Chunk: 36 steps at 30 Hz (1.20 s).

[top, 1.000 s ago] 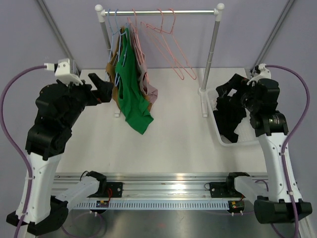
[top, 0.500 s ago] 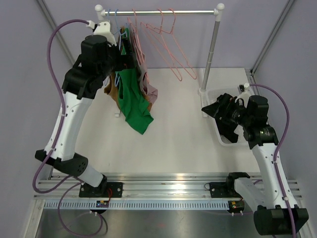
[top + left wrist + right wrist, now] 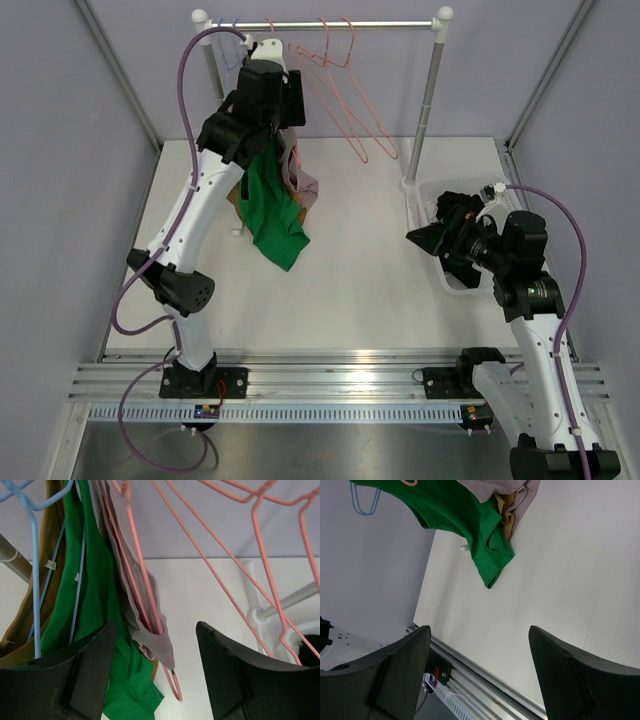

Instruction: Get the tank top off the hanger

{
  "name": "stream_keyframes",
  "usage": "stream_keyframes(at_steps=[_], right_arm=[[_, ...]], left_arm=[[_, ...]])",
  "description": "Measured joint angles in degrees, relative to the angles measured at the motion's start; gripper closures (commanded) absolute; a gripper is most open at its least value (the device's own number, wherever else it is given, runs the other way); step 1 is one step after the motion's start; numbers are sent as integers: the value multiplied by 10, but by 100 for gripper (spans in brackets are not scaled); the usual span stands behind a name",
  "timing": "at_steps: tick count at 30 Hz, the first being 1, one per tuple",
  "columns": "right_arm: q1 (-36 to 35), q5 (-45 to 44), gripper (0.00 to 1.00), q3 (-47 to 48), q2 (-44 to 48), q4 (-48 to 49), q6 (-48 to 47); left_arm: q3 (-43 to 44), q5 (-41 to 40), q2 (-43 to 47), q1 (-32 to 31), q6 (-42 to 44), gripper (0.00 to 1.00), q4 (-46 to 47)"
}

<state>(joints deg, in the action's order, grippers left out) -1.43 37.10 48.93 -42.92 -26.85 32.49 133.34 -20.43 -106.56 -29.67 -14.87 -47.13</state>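
Three garments hang on the rail (image 3: 330, 24): a green tank top (image 3: 272, 215) on a blue hanger (image 3: 35, 580), a brown one (image 3: 55, 510) behind it, and a mauve one (image 3: 155, 640) on a pink hanger (image 3: 145, 580). My left gripper (image 3: 275, 100) is raised at the rail, right by these garments. In the left wrist view its jaws (image 3: 156, 630) stand open, with the mauve garment's lower end and the hanger's corner between them but apart from both fingers. My right gripper (image 3: 420, 237) is open and empty over the table, pointing left; its wrist view (image 3: 479, 630) shows the green top (image 3: 465, 515) far off.
Two empty pink hangers (image 3: 350, 110) hang on the right half of the rail. A white bin (image 3: 420, 205) stands at the rack's right post, largely hidden under my right arm. Purple walls close the back and sides.
My left arm has swung right from the table's left side to the garments on the rail, and its jaws have narrowed somewhat. My right gripper has moved left and a little lower, pointing left.
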Motion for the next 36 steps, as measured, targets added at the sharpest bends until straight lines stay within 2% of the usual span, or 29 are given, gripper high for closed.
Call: stream_keyframes(at_steps=[4,7,9,10,13,14,24,36], right_arm=[[0,8,15,0,20,0,4],[0,15,15,-1,29,0,6],[0,16,16,-2,32,0,6],[-1,16,16,-2,32,0,6],[-2,16,17,-2,31,0,6],[-2,16,17,-2,30,0,6],[-4,16,18,-3,24,0,6],[-4,15,17,0,25,-15,3]], left_arm=[[0,-37,-28,1,7,48,31],[3,-60,-55,1,19,49,52],[14,-70,-78,1,26,58,57],[21,-74,-90,1,29,77,57],[28,-85,-113,1,33,97,57],[28,-92,-114,1,31,100,58],[26,-82,-76,-7,30,100,51],[20,4,62,-14,-7,100,3]])
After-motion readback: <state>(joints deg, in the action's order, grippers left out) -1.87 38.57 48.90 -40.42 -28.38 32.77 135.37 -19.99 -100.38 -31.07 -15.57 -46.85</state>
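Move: My left hand faces the edge-on pink hanger that carries the mauve tank top; its near arm is about 6 cm ahead and 6 cm below my fingers. The green tank top hangs some 5 cm to the left and 18 cm down, about 3 cm ahead. The empty pink hangers are roughly 12 cm to the right, 6 cm ahead and 5 cm lower. From my right hand that hanger arm is about 28 cm ahead, 26 cm left and 8 cm above. I ease my left hand about 6 cm forward and as much down onto the near arm of the pink hanger, shutting my half-closed fingers until they pinch it. With that grip kept, I turn back at once, drawing the hanger up some 12 cm and back towards me about 10 cm, the fingers tipping slightly upward, to unhook it from the rail. ##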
